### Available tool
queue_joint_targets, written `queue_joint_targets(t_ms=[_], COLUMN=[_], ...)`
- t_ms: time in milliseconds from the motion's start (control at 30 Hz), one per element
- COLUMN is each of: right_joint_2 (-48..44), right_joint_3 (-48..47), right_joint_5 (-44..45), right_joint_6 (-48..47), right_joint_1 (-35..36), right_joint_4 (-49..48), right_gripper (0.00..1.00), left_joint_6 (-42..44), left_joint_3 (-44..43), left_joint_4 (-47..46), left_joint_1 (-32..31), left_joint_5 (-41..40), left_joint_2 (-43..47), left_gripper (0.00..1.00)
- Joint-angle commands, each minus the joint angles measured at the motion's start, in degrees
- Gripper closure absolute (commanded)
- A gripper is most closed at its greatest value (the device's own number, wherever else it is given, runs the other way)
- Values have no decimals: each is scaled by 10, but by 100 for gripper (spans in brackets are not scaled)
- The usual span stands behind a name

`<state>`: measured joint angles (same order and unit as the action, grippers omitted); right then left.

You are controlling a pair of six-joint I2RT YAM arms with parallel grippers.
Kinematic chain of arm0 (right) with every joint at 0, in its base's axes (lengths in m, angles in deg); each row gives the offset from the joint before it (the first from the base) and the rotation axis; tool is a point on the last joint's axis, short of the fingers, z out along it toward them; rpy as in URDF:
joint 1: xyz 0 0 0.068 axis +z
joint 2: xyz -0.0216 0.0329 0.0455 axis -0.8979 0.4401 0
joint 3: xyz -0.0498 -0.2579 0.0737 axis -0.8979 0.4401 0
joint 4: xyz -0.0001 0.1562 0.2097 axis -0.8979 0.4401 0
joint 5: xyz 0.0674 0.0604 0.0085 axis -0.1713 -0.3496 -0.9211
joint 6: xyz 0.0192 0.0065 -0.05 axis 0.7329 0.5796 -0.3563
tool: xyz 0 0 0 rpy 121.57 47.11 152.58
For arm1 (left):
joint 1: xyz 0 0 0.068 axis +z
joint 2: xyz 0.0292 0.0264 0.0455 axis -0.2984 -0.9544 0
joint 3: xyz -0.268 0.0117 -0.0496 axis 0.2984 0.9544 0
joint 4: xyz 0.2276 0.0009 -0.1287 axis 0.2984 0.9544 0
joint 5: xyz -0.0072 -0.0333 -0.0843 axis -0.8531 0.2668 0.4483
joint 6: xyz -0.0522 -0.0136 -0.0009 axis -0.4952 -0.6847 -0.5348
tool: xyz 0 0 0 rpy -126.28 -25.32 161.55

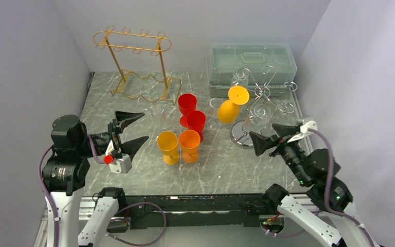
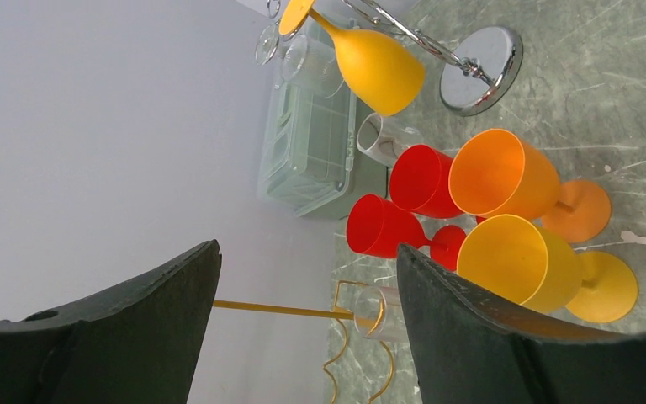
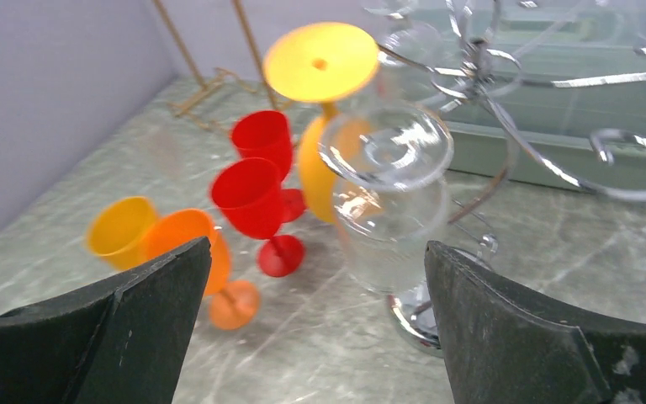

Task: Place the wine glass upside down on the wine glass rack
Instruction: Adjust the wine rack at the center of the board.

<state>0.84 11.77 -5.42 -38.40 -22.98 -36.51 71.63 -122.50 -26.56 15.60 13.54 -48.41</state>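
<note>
A clear wine glass (image 3: 387, 227) hangs upside down on the chrome wine glass rack (image 3: 555, 168), its foot up in a wire arm. A yellow wine glass (image 3: 320, 61) hangs inverted beside it. My right gripper (image 3: 317, 244) is open, with nothing between its fingers, just short of the clear glass's bowl. In the top view the right gripper (image 1: 262, 131) sits right in front of the clear glass (image 1: 257, 119) and the rack (image 1: 241, 138). At the table's left my left gripper (image 1: 145, 125) is open and empty, facing the standing glasses.
Two red glasses (image 1: 187, 103), a yellow one (image 1: 167, 144) and an orange one (image 1: 189, 143) stand upright mid-table. Clear glasses (image 1: 158, 110) (image 1: 215, 107) stand to the left and right of the red ones. A gold rack (image 1: 133, 62) stands at the back left, a lidded plastic box (image 1: 252, 62) at the back right.
</note>
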Motion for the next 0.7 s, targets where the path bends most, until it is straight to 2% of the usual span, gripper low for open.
queue_joint_targets(t_ms=[0,100,200,367,433,600,667], right_joint_2=[73,131,178,302,356,500,546], right_joint_3=[-121,-191,-247,-359,-400,-513,-563], right_joint_5=[-102,-97,-80,58,93,147,198], right_joint_6=[50,61,63,56,46,-19,-41], right_joint_1=[1,1,1,1,1,1,-2], right_joint_4=[119,151,141,148,148,166,187], right_gripper=[0,1,7,25,29,30,32], left_joint_6=[27,19,6,-60,-80,-98,-113], left_joint_3=[-6,-10,-16,-20,-24,-30,-32], left_joint_4=[21,22,25,12,14,25,19], left_joint_1=[1,0,0,0,0,0,0], left_joint_5=[-4,0,-4,-11,-14,-24,-25], left_joint_2=[3,3,3,6,7,10,11], left_gripper=[18,18,18,17,17,17,17])
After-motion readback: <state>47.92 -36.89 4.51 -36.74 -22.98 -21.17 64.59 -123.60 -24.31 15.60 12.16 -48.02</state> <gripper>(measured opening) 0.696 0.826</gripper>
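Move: The silver wine rack's hub is about 12 cm ahead of the open right hand, some 2 cm to its right and 4 cm above it. The yellow glass's foot is roughly 11 cm ahead, 5 cm left and 4 cm up. The near clear glass hangs just 6 cm ahead, 1 cm right and 5 cm below. From the left hand, the hub is about 12 cm ahead, 35 cm to the right and 2 cm below. The rack top and the yellow glass's foot are what the right hand climbs towards: it first rises while easing back 1–2 cm from the near clear glass, then sweeps forward and left over that glass, ending about 11 cm higher and 10 cm farther out. Its fingers narrow from wide open to partly open, and the wrist tips down about 10 degrees and turns slightly clockwise. It comes close above the yellow glass's foot, with no contact to be seen. ##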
